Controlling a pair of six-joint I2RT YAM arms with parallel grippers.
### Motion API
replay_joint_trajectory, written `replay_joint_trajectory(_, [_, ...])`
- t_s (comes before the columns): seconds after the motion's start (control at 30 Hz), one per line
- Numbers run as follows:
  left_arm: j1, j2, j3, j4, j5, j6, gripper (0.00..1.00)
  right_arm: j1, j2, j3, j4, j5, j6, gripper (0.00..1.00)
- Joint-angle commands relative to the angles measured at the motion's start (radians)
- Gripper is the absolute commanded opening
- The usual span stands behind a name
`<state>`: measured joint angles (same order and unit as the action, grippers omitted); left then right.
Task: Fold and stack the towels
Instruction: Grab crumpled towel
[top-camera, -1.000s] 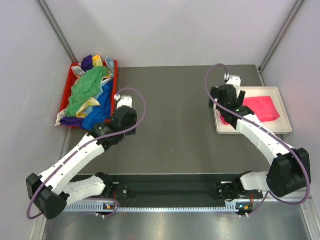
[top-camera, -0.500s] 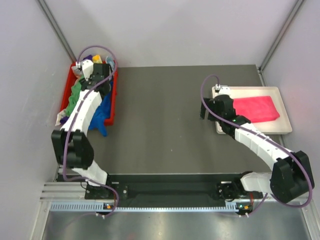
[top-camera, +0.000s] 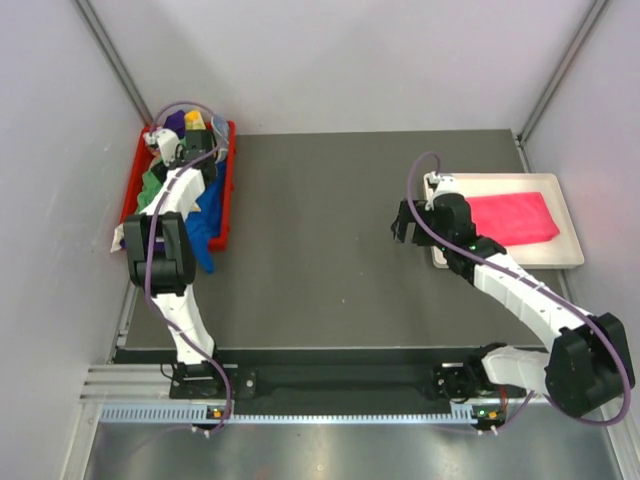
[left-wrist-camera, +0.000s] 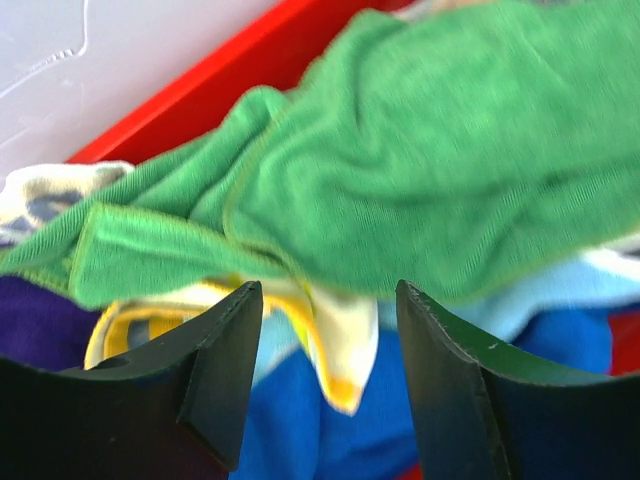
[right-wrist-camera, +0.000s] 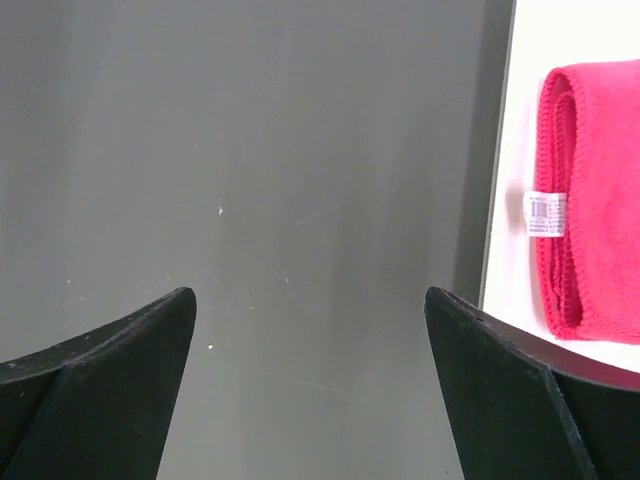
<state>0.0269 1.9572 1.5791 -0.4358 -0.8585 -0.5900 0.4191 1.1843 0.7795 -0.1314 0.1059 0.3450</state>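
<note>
A pile of loose towels fills the red bin (top-camera: 229, 190): a green towel (left-wrist-camera: 420, 170) on top, a yellow-and-white patterned one (left-wrist-camera: 345, 345) under it, a blue one (left-wrist-camera: 300, 430) and a purple one (left-wrist-camera: 30, 310). My left gripper (left-wrist-camera: 328, 300) (top-camera: 192, 152) hangs open just above this pile, its jaws on either side of the patterned towel's hanging corner, gripping nothing. One bright pink towel (top-camera: 512, 216) (right-wrist-camera: 590, 220) lies folded on the white tray (top-camera: 560, 256). My right gripper (top-camera: 404, 226) (right-wrist-camera: 308, 300) stands open and empty over the bare table, just left of the tray.
The dark grey table (top-camera: 320, 240) stretches between the bin at the far left and the tray at the right. The blue towel (top-camera: 208, 225) hangs over the bin's front edge. Pale walls close the cell on the left, back and right.
The left arm has swung from the table in front of the bin to over the pile, and its jaws have opened wider. The right gripper has moved left off the tray.
</note>
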Motion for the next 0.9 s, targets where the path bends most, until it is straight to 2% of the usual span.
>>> replay_joint_trajectory(0.0, [0.040, 0.023, -0.001, 0.123, -0.022, -0.004, 0.61, 0.020, -0.015, -0.006, 0.049, -0.048, 0.015, 0.95])
replay_joint_trajectory(0.37, [0.085, 0.117, 0.045, 0.097, 0.055, -0.042, 0.58, 0.040, 0.029, 0.010, 0.055, -0.075, 0.017, 0.94])
replay_joint_trajectory(0.43, [0.090, 0.117, 0.044, 0.106, 0.067, -0.039, 0.53, 0.041, 0.032, 0.010, 0.055, -0.072, 0.018, 0.94])
replay_joint_trajectory(0.63, [0.091, 0.094, 0.029, 0.137, 0.076, -0.036, 0.26, 0.044, 0.041, 0.014, 0.061, -0.072, 0.017, 0.93])
replay_joint_trajectory(0.7, [0.090, 0.062, 0.001, 0.176, 0.079, -0.031, 0.21, 0.044, 0.049, 0.015, 0.059, -0.072, 0.015, 0.93])
replay_joint_trajectory(0.73, [0.090, 0.048, -0.013, 0.192, 0.084, -0.028, 0.14, 0.046, 0.051, 0.017, 0.059, -0.072, 0.017, 0.93])
replay_joint_trajectory(0.83, [0.090, -0.007, -0.059, 0.238, 0.085, -0.030, 0.00, 0.049, 0.058, 0.017, 0.062, -0.072, 0.017, 0.93])
replay_joint_trajectory(0.87, [0.091, -0.035, -0.085, 0.253, 0.085, -0.030, 0.00, 0.049, 0.061, 0.020, 0.062, -0.072, 0.015, 0.93])
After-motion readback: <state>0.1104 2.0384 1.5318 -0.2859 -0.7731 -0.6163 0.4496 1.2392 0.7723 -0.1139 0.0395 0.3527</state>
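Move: The crumpled green towel lies on top of the heap in the red basket, its middle about 4 cm left, 1 cm ahead of the left hand and some 7 cm below. The cream-yellow towel shows about 3 cm back and 1 cm right, the blue one 6 cm back and 5 cm right, the purple one 12 cm back and 7 cm left, all a little lower. From the right hand the green towel is roughly 53 cm left, 13 cm ahead and 6 cm below. First left by some 3 cm, then down about 5 cm onto the green towel goes the left hand, its half-open fingers still apart; at the bottom they shut and pinch the cloth near its right-hand edge, and the hand starts up again by a centimetre. Meanwhile the empty right hand, wide open, eases left and down about 2 cm each, away from the tray's folded pink towel. ##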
